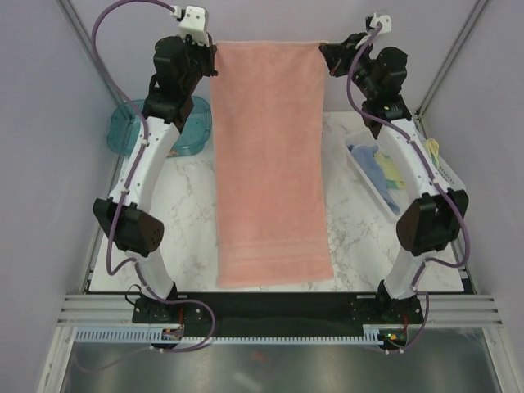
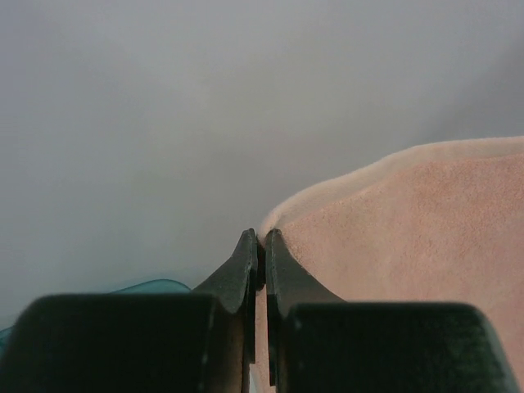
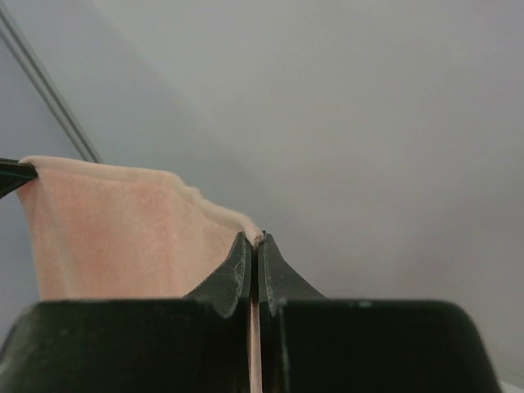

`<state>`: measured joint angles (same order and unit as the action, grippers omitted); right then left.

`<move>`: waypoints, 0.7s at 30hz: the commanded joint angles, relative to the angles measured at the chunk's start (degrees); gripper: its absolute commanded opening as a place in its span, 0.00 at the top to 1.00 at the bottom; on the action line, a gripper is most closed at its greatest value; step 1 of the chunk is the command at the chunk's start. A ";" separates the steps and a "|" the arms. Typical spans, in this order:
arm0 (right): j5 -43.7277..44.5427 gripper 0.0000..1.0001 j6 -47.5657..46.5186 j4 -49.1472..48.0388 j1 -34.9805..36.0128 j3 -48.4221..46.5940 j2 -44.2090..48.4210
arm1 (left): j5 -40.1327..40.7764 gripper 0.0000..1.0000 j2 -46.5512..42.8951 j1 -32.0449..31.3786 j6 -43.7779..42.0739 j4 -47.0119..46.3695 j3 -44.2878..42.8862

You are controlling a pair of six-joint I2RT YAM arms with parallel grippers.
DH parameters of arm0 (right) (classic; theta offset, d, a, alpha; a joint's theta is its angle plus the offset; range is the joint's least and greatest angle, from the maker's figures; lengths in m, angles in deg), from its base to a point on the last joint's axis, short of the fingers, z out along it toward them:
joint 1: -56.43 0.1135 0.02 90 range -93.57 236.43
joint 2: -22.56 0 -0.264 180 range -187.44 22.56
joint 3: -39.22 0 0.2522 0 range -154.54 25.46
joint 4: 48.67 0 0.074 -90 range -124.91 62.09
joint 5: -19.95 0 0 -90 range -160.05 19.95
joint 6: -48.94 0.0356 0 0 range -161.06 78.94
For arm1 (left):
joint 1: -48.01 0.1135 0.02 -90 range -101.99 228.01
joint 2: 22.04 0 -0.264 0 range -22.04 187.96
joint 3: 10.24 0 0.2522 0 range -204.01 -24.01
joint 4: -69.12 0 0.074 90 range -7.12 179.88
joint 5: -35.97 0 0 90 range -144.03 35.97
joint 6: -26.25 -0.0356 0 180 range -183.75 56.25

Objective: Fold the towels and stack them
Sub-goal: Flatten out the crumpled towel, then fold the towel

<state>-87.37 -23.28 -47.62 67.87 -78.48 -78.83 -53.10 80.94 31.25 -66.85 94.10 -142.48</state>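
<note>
The large salmon-pink towel (image 1: 268, 155) hangs stretched between both arms, its top edge raised at the back and its lower end lying on the table near the front. My left gripper (image 1: 211, 56) is shut on the towel's top left corner (image 2: 278, 219). My right gripper (image 1: 326, 54) is shut on the top right corner (image 3: 254, 237). The wrist views show pink cloth (image 3: 123, 229) pinched between closed fingers against the grey wall. A light blue towel (image 1: 368, 160) and a pale yellow one (image 1: 391, 173) lie in the white basket (image 1: 354, 168) at the right.
A teal plastic bin (image 1: 131, 131) stands at the back left, partly behind the left arm. The white basket sits along the table's right edge under the right arm. Grey walls enclose the marble table (image 1: 188, 221) on three sides.
</note>
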 commanded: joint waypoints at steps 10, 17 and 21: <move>-6.75 1.00 2.26 -12.95 -3.53 -11.20 -16.39 | -5.06 0.98 13.03 2.25 -2.79 -21.32 -1.33; -9.04 1.00 0.68 -16.12 -3.62 -4.26 -16.30 | -8.05 0.98 8.92 2.34 -5.08 -28.35 12.72; -10.19 1.00 -1.86 -15.77 -3.62 4.33 -13.24 | -11.64 0.98 3.99 2.25 -7.27 -35.21 24.15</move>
<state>-94.94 -22.47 -60.62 64.20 -79.31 -96.07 -60.94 91.17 33.53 -69.88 68.40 -123.20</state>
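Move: Out over the far half of the table, both hands still hold the towel's far edge. The bare table patch for it lies about 47 cm below, some 8 cm back, and 16 cm right of the left hand, 14 cm left of the right. The towel's lower hem trails about 44 cm behind both. The teal bin stands roughly 15 cm ahead and 27 cm left of the left hand; the white basket, 5 cm back and 35 cm right of the right hand. Swinging out and down together, both hands carry the towel's pinched far edge about 8 cm forward. The forward reach then dies out and they sink towards the table, the left quicker (some 15 cm in all, easing back a centimetre at the end), the right about 11 cm. Both grippers stay shut on their corners; the wrists hardly turn. ##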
